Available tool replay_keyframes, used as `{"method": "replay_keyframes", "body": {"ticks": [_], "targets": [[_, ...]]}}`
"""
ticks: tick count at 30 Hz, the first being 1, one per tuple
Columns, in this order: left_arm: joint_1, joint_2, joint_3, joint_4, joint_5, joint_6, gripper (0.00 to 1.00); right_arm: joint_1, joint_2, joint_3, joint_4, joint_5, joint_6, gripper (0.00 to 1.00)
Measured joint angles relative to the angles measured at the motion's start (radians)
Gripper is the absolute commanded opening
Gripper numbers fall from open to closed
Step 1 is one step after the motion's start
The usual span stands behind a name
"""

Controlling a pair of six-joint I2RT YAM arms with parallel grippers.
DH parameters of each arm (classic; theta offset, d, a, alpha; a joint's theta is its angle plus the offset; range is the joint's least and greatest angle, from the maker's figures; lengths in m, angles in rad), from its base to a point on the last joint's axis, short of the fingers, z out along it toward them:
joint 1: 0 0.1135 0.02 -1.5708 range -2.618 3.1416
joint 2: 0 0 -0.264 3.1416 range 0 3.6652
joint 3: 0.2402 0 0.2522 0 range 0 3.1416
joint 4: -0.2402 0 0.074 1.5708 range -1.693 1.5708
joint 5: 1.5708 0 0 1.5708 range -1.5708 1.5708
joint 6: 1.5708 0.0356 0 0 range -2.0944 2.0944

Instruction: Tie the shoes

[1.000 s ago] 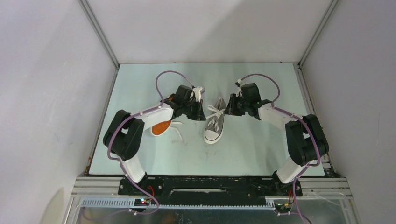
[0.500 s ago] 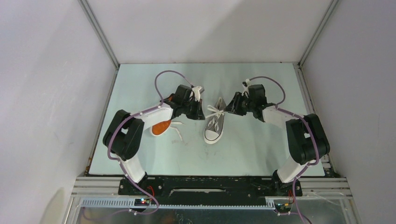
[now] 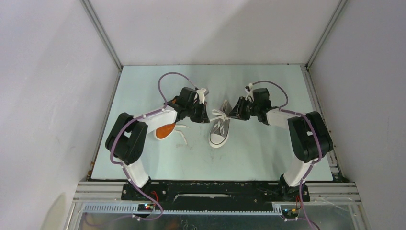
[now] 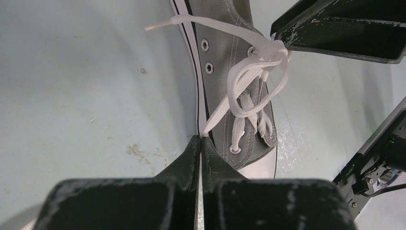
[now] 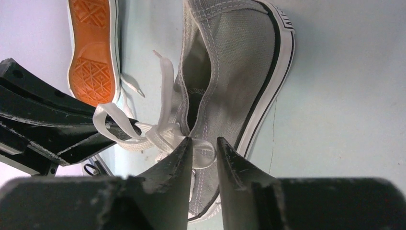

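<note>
One grey shoe (image 3: 219, 130) stands upright mid-table, its white toe cap toward the arms. Its white laces (image 4: 258, 57) are bunched in a loose knot over the tongue. My left gripper (image 4: 200, 139) is shut on one lace strand that runs taut from the knot to its tips, just left of the shoe (image 4: 225, 48). My right gripper (image 5: 204, 141) is open at the shoe's right side, with a small lace loop (image 5: 207, 158) lying between its fingertips. The other shoe (image 3: 165, 130) lies upside down under my left arm, orange sole (image 5: 91, 48) showing.
The pale green tabletop (image 3: 268, 153) is boxed in by white walls on three sides. A loose lace (image 3: 183, 136) from the upturned shoe trails toward the near edge. The arm bases and a metal rail (image 3: 215, 191) run along the front.
My right arm has swung its elbow inward and turned its wrist, keeping its tips at the knot. Its jaws widened a little, then narrowed. The left arm and both shoes stayed put.
</note>
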Motion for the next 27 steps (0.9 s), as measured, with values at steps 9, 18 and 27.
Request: {"method": "replay_keyframes", "body": {"ticks": [9, 18, 27], "targets": [[0.006, 0.002, 0.000, -0.024, -0.043, 0.002, 0.00, 0.000, 0.003, 0.000, -0.008, -0.013, -0.012, 0.00], [0.009, 0.008, 0.000, -0.044, -0.080, 0.003, 0.00, 0.003, -0.026, 0.000, -0.062, 0.027, -0.039, 0.00], [0.016, 0.018, 0.000, -0.069, -0.122, 0.003, 0.00, 0.026, -0.060, 0.000, -0.103, 0.113, -0.059, 0.00]]}}
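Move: A small white lace loop stands between the right hand's parted fingertips, about 1 cm to the left of that hand's point and level with it, with the knot some 3 cm left at about the same height. From the left hand, which already holds a lace strand, the knot is roughly 6 cm right and 2 cm ahead; the grey shoe's middle is 5 cm right, 1 cm back and about 5 cm down, the orange-soled shoe some 16 cm left, 1 cm ahead and 7 cm down. The lace loop gets pinched as the right fingers close fully on it, and is then drawn about 1 cm to the right, away from the knot. Meanwhile the strand in the shut left fingers is pulled steadily left and down, some 3.5 cm in all, with a slight roll of the wrist. ##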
